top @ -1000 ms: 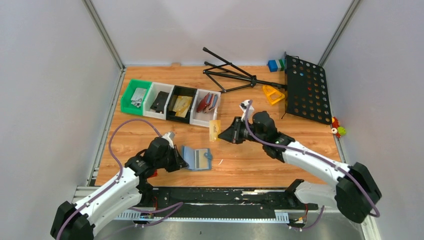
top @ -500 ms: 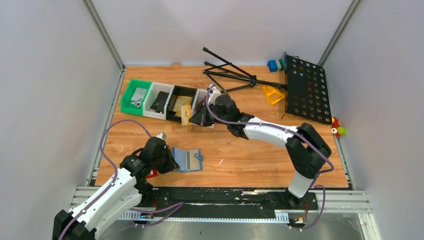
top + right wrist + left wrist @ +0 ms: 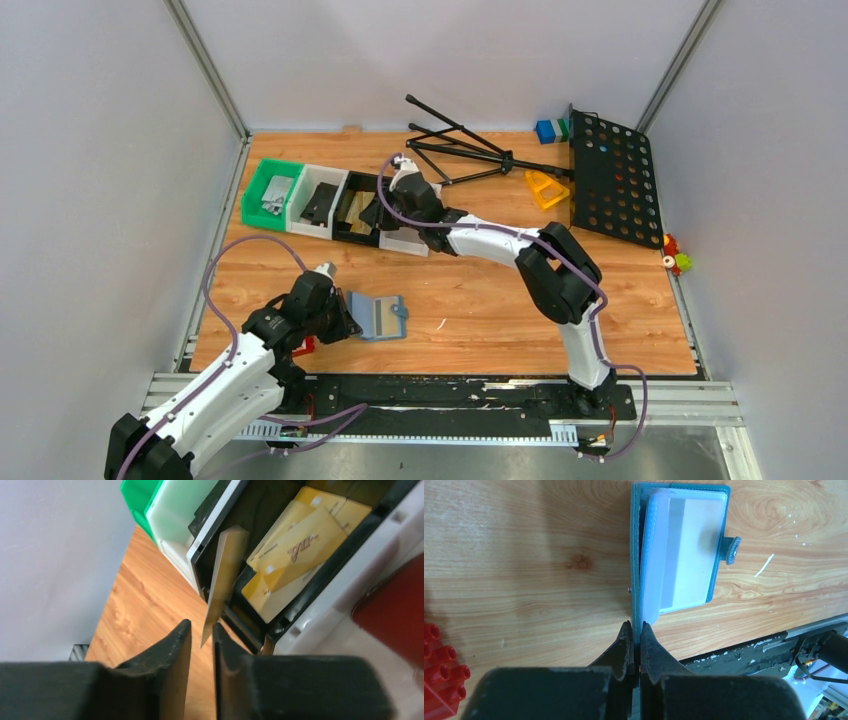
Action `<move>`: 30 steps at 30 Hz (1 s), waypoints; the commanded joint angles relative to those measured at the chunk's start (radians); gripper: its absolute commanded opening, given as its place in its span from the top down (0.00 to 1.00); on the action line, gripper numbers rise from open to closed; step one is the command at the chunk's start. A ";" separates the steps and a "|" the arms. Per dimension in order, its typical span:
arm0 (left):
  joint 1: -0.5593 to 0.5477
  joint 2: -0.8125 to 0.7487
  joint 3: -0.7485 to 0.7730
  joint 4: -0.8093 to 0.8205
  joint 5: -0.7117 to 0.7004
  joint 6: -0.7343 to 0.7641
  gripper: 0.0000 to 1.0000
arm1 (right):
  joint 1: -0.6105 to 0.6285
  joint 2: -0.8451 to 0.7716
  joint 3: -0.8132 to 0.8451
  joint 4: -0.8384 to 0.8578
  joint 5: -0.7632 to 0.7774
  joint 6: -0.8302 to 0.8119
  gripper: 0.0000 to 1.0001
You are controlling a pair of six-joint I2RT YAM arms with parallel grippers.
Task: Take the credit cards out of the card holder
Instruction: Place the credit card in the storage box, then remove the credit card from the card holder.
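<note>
The blue card holder [image 3: 378, 316] lies open on the table at the near left; a pale card [image 3: 689, 545] sits in its inner slot. My left gripper [image 3: 638, 630] is shut on the left edge of the card holder [image 3: 674, 555], whose left flap stands up on edge. My right gripper [image 3: 202, 630] hovers at the black bin [image 3: 362, 185], jaws slightly open. A gold-tan credit card [image 3: 225, 575] stands on edge with its lower corner loose between the tips and its upper end over the bin. Several gold cards [image 3: 295, 555] lie inside.
A green bin [image 3: 262, 195] and a white bin [image 3: 318, 203] stand left of the black one; a white bin [image 3: 412, 238] with a red wallet [image 3: 395, 615] stands to its right. A folded tripod [image 3: 455, 140], a perforated black plate [image 3: 612, 178] and a red brick [image 3: 439, 680] are nearby.
My right arm swung left from mid-table to the black bin with the gold-tan card, and its jaws have parted a little. The left gripper drew the card holder slightly left.
</note>
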 commanded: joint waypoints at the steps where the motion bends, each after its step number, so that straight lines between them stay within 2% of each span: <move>1: 0.005 -0.005 0.015 0.069 0.011 0.042 1.00 | 0.006 0.020 0.084 0.002 0.017 -0.076 0.67; 4: 0.005 -0.002 0.020 0.067 -0.009 0.072 1.00 | 0.008 -0.058 -0.010 0.065 -0.006 -0.108 0.59; 9: 0.005 -0.001 0.024 0.107 0.031 0.107 1.00 | 0.007 -0.284 -0.238 0.104 -0.025 -0.157 0.56; 15: 0.005 -0.023 -0.008 0.175 0.070 0.131 1.00 | 0.015 -0.531 -0.471 0.004 -0.053 -0.169 0.56; 21: 0.005 -0.035 -0.037 0.215 0.092 0.124 1.00 | 0.017 -0.746 -0.634 -0.074 -0.038 -0.189 0.55; 30: 0.005 -0.069 -0.047 0.265 0.120 0.117 1.00 | 0.015 -0.913 -0.787 -0.135 -0.025 -0.179 0.47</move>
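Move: The storage box's black compartment lies about 4 cm ahead of the right hand, 1 cm to its left and 9 cm below. The white compartment with the knives is about 12 cm to the right of it and 1 cm nearer; the white one with the dark wallet is 11 cm left of it, 1 cm farther out. From the left hand, the black compartment is some 30 cm ahead, 2 cm to its right, 1 cm below. Right fingers open, releasing the card, then retreat about 20 cm back-right; the left hand shifts the card holder slightly. ##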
